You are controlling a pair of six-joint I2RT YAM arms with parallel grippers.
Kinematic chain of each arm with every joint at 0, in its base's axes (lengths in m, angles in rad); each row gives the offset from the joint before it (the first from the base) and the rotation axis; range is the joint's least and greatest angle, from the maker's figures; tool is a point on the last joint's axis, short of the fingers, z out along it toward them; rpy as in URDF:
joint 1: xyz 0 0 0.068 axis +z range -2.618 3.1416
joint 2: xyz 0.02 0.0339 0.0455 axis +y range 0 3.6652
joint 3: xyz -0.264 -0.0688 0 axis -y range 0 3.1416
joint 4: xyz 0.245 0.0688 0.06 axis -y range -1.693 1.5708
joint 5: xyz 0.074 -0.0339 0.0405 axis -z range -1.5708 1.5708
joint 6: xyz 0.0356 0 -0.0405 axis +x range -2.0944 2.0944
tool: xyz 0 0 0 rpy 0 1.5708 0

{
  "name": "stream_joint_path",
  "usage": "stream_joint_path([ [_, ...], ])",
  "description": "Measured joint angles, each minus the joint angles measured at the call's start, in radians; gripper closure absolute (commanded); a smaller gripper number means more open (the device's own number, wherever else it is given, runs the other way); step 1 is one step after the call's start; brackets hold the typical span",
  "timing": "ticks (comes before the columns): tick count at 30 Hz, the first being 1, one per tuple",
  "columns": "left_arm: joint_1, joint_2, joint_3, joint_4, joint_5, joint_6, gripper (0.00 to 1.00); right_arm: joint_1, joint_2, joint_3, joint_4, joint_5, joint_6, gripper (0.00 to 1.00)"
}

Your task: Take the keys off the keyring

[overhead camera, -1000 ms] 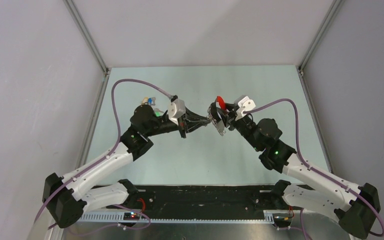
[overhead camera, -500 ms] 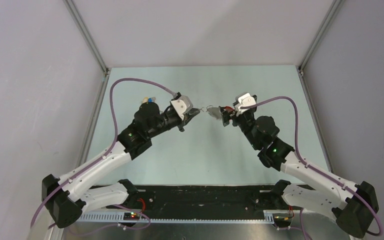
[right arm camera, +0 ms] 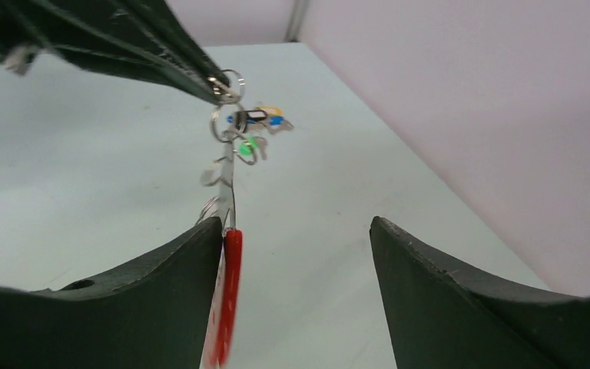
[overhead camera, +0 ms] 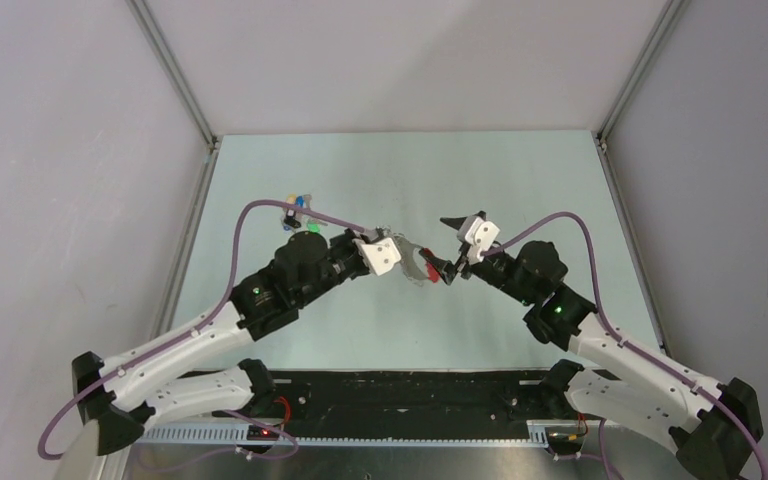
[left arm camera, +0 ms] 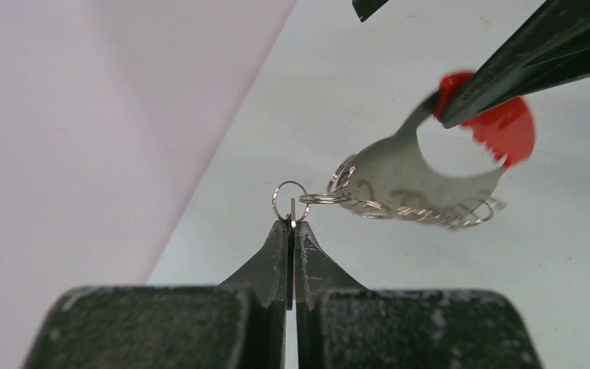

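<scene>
My left gripper (left arm camera: 291, 223) is shut on a thin key seen edge-on, held above the table (overhead camera: 380, 330). A small wire ring (left arm camera: 290, 198) on that key links to the keyring (left arm camera: 396, 166), a silver loop with a red part (left arm camera: 507, 129) and several wire rings. In the top view the keyring (overhead camera: 420, 268) hangs between both arms. My right gripper (right arm camera: 298, 223) is open, and the keyring's red part (right arm camera: 229, 292) leans against its left finger (right arm camera: 161, 284). Loose keys (overhead camera: 301, 203) with coloured heads lie at the table's left, also in the right wrist view (right arm camera: 260, 119).
A green-headed key (overhead camera: 312, 228) lies by my left arm's wrist. Grey walls close in the pale green table on the left (overhead camera: 60, 200) and right (overhead camera: 720, 200). Purple cables (overhead camera: 260, 210) arch over both arms.
My right gripper has moved toward the near side of the table. My right gripper has opened and let go of the keyring, which now hangs from the key in my left gripper.
</scene>
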Motion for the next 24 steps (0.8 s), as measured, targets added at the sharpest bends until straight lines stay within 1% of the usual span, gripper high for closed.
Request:
stream_joint_path([
  [6,-0.010,-0.067,-0.057,0.021,-0.021,0.049,1.00,-0.006,-0.011,0.000,-0.025,-0.205,-0.032,0.26],
  [8,-0.011,-0.083,-0.076,0.031,-0.029,0.050,1.00,-0.006,-0.014,0.000,-0.036,-0.269,-0.037,0.29],
  [11,-0.011,-0.094,-0.082,0.049,-0.026,0.048,1.00,-0.006,-0.013,0.000,-0.032,-0.329,-0.035,0.37],
  [12,-0.011,-0.097,-0.082,0.056,-0.023,0.048,1.00,-0.006,-0.011,0.000,-0.026,-0.342,-0.030,0.40],
  [13,-0.011,-0.099,-0.082,0.066,-0.016,0.048,1.00,-0.006,-0.008,0.000,-0.012,-0.357,-0.024,0.45],
  [15,-0.014,-0.102,-0.082,0.078,0.000,0.048,1.00,-0.006,0.008,0.000,0.022,-0.376,-0.008,0.50],
  [19,-0.024,-0.109,-0.097,0.085,0.050,0.048,1.00,-0.006,0.043,0.000,0.069,-0.391,0.026,0.55],
  [24,-0.048,-0.108,-0.106,0.085,0.084,0.047,1.00,-0.004,0.048,0.000,0.112,-0.405,0.058,0.60],
])
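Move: The keyring's grey plate hangs slanting from the left fingertips, its middle about 3 cm back, 4 cm left and 3 cm below the open right hand. Its red handle is nearer that hand, roughly 4 cm back, 1 cm left and 4 cm below, and the ring pinched by the left fingers is about 9 cm to the right hand's left, level fore and aft and in height. From the left hand, the plate lies about 3 cm back, 6 cm right and 3 cm below. The right hand swings back about 5 cm and left about 4 cm in towards the plate and the pinched ring, its wrist turning some 20 degrees counter-clockwise, and the wide fingers narrow to under half open around the plate without shutting on it. The left hand keeps its pinch on the small ring at the plate's corner, easing slightly left at first and then drawing back a few centimetres with a slight clockwise turn. ##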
